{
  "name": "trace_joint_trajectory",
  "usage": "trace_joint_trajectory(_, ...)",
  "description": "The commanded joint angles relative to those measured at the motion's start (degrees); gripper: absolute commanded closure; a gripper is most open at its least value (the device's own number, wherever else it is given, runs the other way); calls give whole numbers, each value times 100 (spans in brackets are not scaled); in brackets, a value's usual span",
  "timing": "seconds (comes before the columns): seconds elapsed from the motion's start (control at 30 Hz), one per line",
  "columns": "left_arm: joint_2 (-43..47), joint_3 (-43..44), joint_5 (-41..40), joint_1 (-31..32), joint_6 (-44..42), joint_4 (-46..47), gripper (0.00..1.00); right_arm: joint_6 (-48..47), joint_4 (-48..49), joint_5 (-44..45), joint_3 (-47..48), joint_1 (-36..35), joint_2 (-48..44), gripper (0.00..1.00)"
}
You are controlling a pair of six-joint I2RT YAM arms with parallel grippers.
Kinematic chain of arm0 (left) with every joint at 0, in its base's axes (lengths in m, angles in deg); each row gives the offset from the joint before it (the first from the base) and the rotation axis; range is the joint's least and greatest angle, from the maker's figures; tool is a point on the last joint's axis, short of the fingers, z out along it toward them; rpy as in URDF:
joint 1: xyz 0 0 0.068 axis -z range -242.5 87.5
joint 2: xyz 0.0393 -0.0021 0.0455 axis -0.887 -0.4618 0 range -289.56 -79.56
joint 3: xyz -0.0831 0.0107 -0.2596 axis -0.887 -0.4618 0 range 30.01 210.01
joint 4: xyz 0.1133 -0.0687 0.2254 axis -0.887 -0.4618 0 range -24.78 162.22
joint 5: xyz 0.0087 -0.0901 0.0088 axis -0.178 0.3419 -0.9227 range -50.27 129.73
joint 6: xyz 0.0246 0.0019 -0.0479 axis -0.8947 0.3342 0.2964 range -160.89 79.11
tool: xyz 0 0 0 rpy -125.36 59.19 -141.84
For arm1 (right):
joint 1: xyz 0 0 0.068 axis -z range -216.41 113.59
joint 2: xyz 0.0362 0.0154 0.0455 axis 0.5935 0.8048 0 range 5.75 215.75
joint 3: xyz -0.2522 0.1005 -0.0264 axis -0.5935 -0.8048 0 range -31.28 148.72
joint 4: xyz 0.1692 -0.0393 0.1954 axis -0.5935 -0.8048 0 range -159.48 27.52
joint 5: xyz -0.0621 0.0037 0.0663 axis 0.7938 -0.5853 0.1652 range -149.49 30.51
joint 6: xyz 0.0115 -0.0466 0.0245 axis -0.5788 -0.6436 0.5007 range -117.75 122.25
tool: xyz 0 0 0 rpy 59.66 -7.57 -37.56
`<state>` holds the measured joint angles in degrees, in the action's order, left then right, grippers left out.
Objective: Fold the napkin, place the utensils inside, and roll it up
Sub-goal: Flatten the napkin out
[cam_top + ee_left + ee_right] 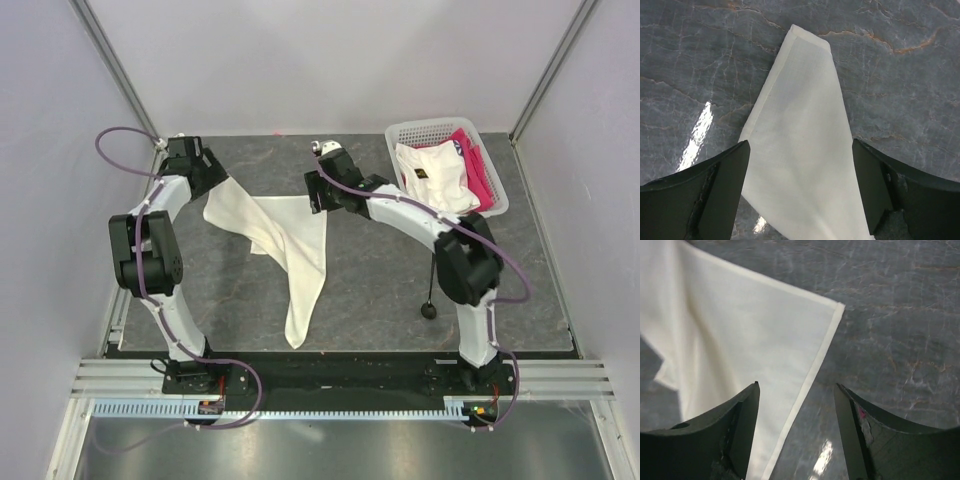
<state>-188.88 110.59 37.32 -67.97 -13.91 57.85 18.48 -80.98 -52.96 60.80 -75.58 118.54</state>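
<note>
The cream-white napkin (282,240) lies rumpled on the grey table, with a long tail running toward the near edge. My left gripper (208,182) is open over its far left corner. In the left wrist view that narrow corner (802,125) lies flat between the spread fingers (730,180) of the gripper (799,145). My right gripper (318,196) is open over the napkin's right corner. In the right wrist view the hemmed edge (812,372) runs between the parted jaws of the gripper (797,385), untouched. The black spoon (430,290) lies right of the napkin, beside the right arm.
A white mesh basket (400,132) stands at the far right, holding a white garment (432,175) and a pink cloth (478,172). Grey walls and metal frame posts close in the table on three sides.
</note>
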Motion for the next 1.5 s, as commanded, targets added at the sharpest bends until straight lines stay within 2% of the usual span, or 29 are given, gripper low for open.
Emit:
trace_joint_trajectory(0.0,-405,634,-22,20,-465,-381,11,-225,-864,796,1423,-46,1085,31)
trace_joint_trajectory(0.13,-801,1038,30,29,-615,-645,14,-340,-1252,1158,2235,-20,1955,33)
trace_joint_trajectory(0.33,-1039,1206,171,99,-712,-804,17,-366,-1287,1351,2807,-2,2536,35)
trace_joint_trajectory(0.57,-1188,1285,478,169,-869,-997,24,-454,-1287,1141,3246,77,2994,38)
trace_joint_trajectory(0.77,-1382,1391,769,170,-984,-1252,37,-428,-1252,825,3291,261,3143,39)
trace_joint_trajectory(0.83,-1382,1373,786,178,-993,-1270,46,-419,-1252,571,3291,340,3187,41)
trace_joint_trajectory(0.87,-1373,1356,786,196,-1002,-1270,55,-427,-1235,482,3291,358,3196,42)
trace_joint_trajectory(0.9,-1356,1338,821,196,-993,-1287,60,-454,-1243,368,3273,384,3205,44)
trace_joint_trajectory(0.97,-1338,1277,865,213,-993,-1296,76,-533,-1252,218,3238,420,3231,58)
trace_joint_trajectory(1.0,-1277,1242,874,248,-993,-1296,80,-542,-1252,192,3221,420,3240,63)
trace_joint_trajectory(1.03,-1250,1198,866,266,-984,-1296,83,-577,-1252,191,3194,420,3240,74)
trace_joint_trajectory(1.07,-1206,1084,831,292,-976,-1288,91,-594,-1244,200,3142,429,3232,80)
trace_joint_trajectory(1.13,-1048,856,830,345,-915,-1279,96,-577,-1261,244,3037,437,3153,95)
trace_joint_trajectory(1.17,-978,750,822,371,-888,-1253,98,-577,-1261,305,2871,446,3091,99)
trace_joint_trajectory(1.3,-443,-14,839,477,-704,-981,98,-594,-1244,534,2194,464,2635,100)
trace_joint_trajectory(1.47,980,-1832,901,855,-19,-104,98,-525,-1200,744,659,472,1572,100)
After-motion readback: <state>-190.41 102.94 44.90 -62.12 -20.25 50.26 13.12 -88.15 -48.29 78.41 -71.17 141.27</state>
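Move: The right hand's goal, the napkin's far right corner, lies about 10 cm ahead of it and 11 below; the napkin's loose tail ends some 26 cm back and 8 left, the basket about 33 cm right and 17 ahead. The left hand is almost over the napkin's left end: the grip spot is about 3 cm to its right, level with it and 7 below, the narrow tip some 7 cm ahead, and a small flap about 13 back and 13 right. Both hands pinch the napkin: the right sinks about 11 cm and reaches 9 forward, rolling its left side down, and closes at the far right corner; the left dips 7 cm while easing right, tips down about 15 degrees and shuts on the cloth behind its narrow tip. Keeping hold, both then drag it low, back and right, the left farther and faster (about 7 cm back). ##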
